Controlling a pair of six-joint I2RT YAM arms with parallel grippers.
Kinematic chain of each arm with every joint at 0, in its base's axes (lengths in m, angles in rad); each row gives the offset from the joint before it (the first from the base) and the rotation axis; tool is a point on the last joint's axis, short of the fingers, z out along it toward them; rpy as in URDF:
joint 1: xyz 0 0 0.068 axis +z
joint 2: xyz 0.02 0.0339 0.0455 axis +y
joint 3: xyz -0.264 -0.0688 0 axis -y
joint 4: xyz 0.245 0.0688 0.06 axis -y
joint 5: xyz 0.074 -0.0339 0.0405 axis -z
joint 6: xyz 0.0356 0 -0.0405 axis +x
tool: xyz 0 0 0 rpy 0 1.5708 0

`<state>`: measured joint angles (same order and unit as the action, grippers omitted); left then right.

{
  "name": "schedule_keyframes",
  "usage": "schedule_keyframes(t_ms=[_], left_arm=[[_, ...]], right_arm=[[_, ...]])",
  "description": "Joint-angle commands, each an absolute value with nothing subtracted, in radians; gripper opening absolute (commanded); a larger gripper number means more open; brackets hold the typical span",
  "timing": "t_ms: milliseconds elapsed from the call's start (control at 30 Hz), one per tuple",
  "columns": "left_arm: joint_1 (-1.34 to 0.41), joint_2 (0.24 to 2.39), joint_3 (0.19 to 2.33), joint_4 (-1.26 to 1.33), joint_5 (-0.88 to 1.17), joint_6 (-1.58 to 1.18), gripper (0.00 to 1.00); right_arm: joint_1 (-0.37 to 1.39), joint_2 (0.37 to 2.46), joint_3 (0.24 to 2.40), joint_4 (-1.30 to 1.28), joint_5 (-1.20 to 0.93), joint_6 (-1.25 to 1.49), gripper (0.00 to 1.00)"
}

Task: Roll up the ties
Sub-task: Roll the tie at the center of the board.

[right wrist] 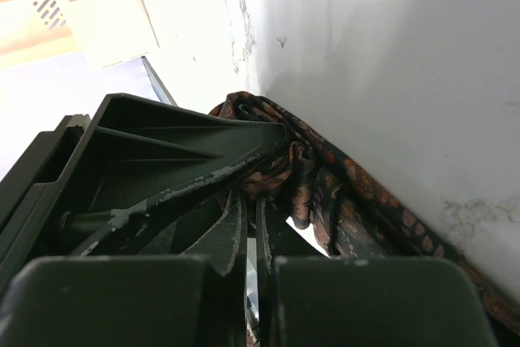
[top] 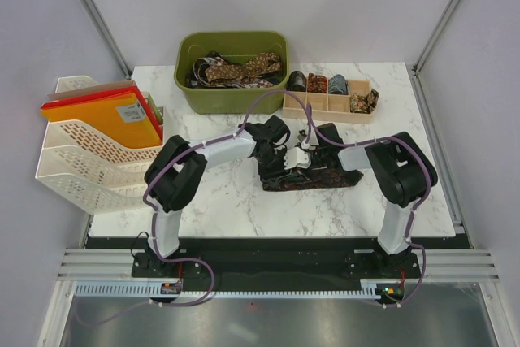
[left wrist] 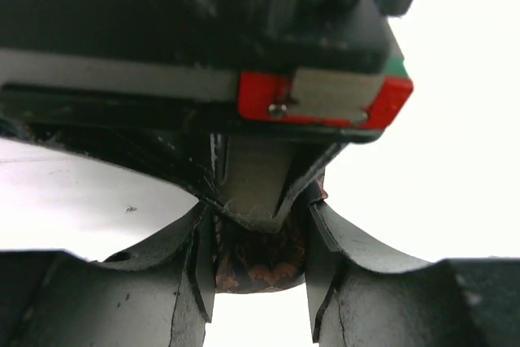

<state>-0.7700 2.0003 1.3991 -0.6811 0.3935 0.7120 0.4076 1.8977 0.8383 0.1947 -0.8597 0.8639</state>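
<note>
A dark brown patterned tie (top: pixel 315 178) lies mid-table, one end wound into a small roll where both arms meet. My left gripper (top: pixel 282 158) is shut on that roll. In the left wrist view the roll (left wrist: pixel 260 270) sits between the left gripper's (left wrist: pixel 260 237) two fingers and touches both. My right gripper (top: pixel 304 157) comes in from the opposite side, and its narrow tip (left wrist: pixel 256 188) pokes down between the left fingers. In the right wrist view the right gripper (right wrist: pixel 253 197) has its jaws almost together, with the tie's (right wrist: pixel 357 201) bunched fabric just beyond the tips.
A green bin (top: pixel 236 101) at the back holds several loose ties (top: pixel 244 67). To its right, a wooden divider box (top: pixel 325 108) holds rolled ties (top: pixel 317 83). Stacked cream file trays (top: pixel 89 152) with orange folders stand at the left edge.
</note>
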Motion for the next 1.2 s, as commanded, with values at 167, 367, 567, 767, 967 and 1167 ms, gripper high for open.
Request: schedule_keyframes(t_ms=[167,367,567,767,967,1167], left_arm=[[-0.787,1.991,1.333,-0.71,0.414,0.755,0.54],[-0.778,1.936,1.345,-0.693,0.433,0.735,0.63],[-0.733,1.864,1.33,-0.646,0.48,0.712,0.71],[-0.661,1.781,1.263,-0.581,0.547,0.733,0.8],[-0.653,1.761,1.195,-0.525,0.61,0.764,0.87],[-0.658,1.789,1.175,-0.459,0.603,0.768,0.92]], right_arm=[[0.345,1.971,0.865,0.003,-0.741,0.683,0.0],[0.337,1.967,0.865,-0.041,-0.73,0.635,0.0],[0.331,1.983,0.893,-0.104,-0.698,0.585,0.0],[0.328,1.991,0.903,-0.14,-0.67,0.565,0.0],[0.345,1.997,0.902,-0.135,-0.649,0.58,0.0],[0.408,2.029,0.928,-0.094,-0.635,0.638,0.0]])
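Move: The rolled end of the tie sits between the left hand's fingers, right at the hand point. From the right hand's shut tips it lies about 3 cm to the left, level in reach and some 1 cm lower. The flat tail of the tie has its middle about 14 cm to the right of the left hand, level in reach, 1 cm below. Counted from the left hand, the wooden tray stands 20 cm ahead and 15 cm right, the green bin 27 cm ahead and 12 cm left. The tie's roll is let go by the left fingers, which spread wide as that hand lifts some 4 cm and shifts about 3 cm left, sinking back slightly at the end, its fingers swinging about 10 degrees farther to the right. The right hand, still shut with its tips at the roll's right side, pushes left about 3.5 cm and down 2 cm, then eases back right 1 cm. ##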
